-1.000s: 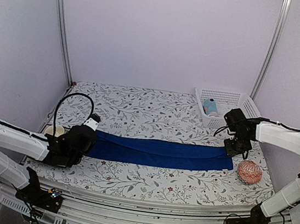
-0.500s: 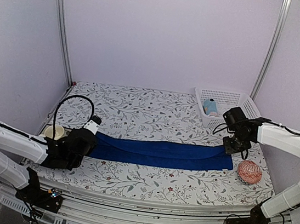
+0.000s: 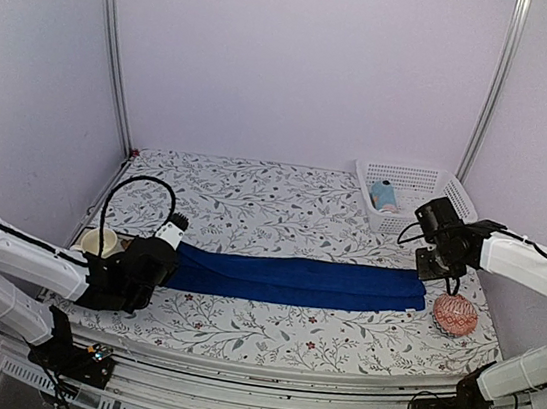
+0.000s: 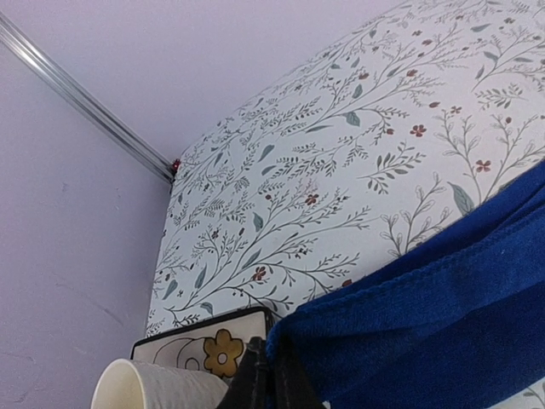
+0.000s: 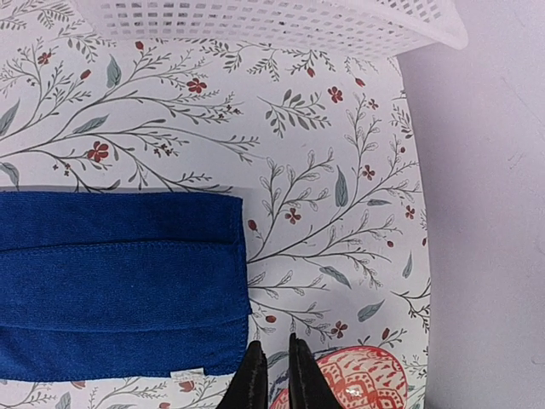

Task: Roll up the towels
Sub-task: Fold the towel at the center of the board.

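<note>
The long royal-blue towel (image 3: pixel 294 280) lies flat, folded into a strip across the table. Its right end (image 5: pixel 119 281) rests flat, and its left end (image 4: pixel 443 315) rises to my left gripper (image 4: pixel 271 362), whose jaws are shut with the towel's edge at their tips. From above, the left gripper (image 3: pixel 160 258) sits at the strip's left end. My right gripper (image 5: pixel 272 349) hovers just right of the towel's near right corner, jaws parted a little with nothing between them; from above, the right gripper (image 3: pixel 434 271) is at the strip's right end. The light-blue towel (image 3: pixel 385 195) lies in the basket.
A white mesh basket (image 3: pixel 427 189) stands at the back right, its rim (image 5: pixel 281 21) beyond the right gripper. A pink-red patterned bowl (image 3: pixel 455 314) lies right beside the right fingers. A white cup (image 4: pixel 145 388) and a flower tile (image 4: pixel 204 349) sit by the left gripper.
My right gripper has let go of the towel's right end, parted its jaws slightly and risen a little. The left arm has barely moved and keeps hold of the left end.
</note>
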Controlling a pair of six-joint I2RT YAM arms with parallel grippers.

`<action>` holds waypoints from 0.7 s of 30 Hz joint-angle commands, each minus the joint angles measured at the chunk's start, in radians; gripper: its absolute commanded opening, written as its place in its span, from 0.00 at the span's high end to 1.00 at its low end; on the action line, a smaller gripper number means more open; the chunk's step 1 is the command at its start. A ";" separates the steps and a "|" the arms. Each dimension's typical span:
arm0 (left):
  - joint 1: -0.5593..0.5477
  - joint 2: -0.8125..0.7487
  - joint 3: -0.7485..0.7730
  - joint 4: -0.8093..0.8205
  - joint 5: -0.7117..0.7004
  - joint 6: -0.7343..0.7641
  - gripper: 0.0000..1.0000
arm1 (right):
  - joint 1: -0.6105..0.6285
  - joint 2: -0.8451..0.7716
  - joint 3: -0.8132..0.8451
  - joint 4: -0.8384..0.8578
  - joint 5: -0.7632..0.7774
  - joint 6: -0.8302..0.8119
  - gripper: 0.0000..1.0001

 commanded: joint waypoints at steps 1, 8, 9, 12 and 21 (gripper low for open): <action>-0.023 0.002 -0.016 0.035 -0.027 0.007 0.95 | 0.005 -0.044 -0.010 0.015 0.031 0.021 0.88; -0.035 -0.002 -0.021 0.048 -0.040 0.015 0.67 | 0.005 -0.103 -0.024 0.036 0.011 0.007 0.82; -0.037 0.001 -0.019 0.048 -0.044 0.013 0.64 | 0.004 -0.107 -0.026 0.042 0.009 0.003 0.78; -0.038 0.006 -0.004 0.036 -0.061 0.013 0.57 | 0.003 -0.129 -0.024 0.069 -0.011 -0.015 0.67; -0.031 -0.154 0.129 -0.074 0.013 -0.048 0.03 | -0.080 -0.024 0.034 0.203 -0.196 -0.074 0.48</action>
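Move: Between the left fingers is the navy towel's far left corner, held a few centimetres off the table; the towel's middle lies about 28 cm to that hand's right and 3 cm back. The white mug stands about 13 cm to its left and 3 cm back. From the empty right hand, the towel's right end lies about 3 cm ahead, 3 cm left and 6 cm below, the red bowl about 5 cm right and 2 cm back, the white basket about 25 cm ahead and 6 cm left. Spreading from nearly shut to wide open, the left fingers let go of the towel corner almost in place, then the hand lifts quickly by some 3.5 cm, drifting about 1 cm right. Meanwhile the right hand, touching nothing, rises about 3 cm above the towel's right end, then eases forward and left by about 1.5 cm each, its fingers opening halfway and tipping upward slightly. ##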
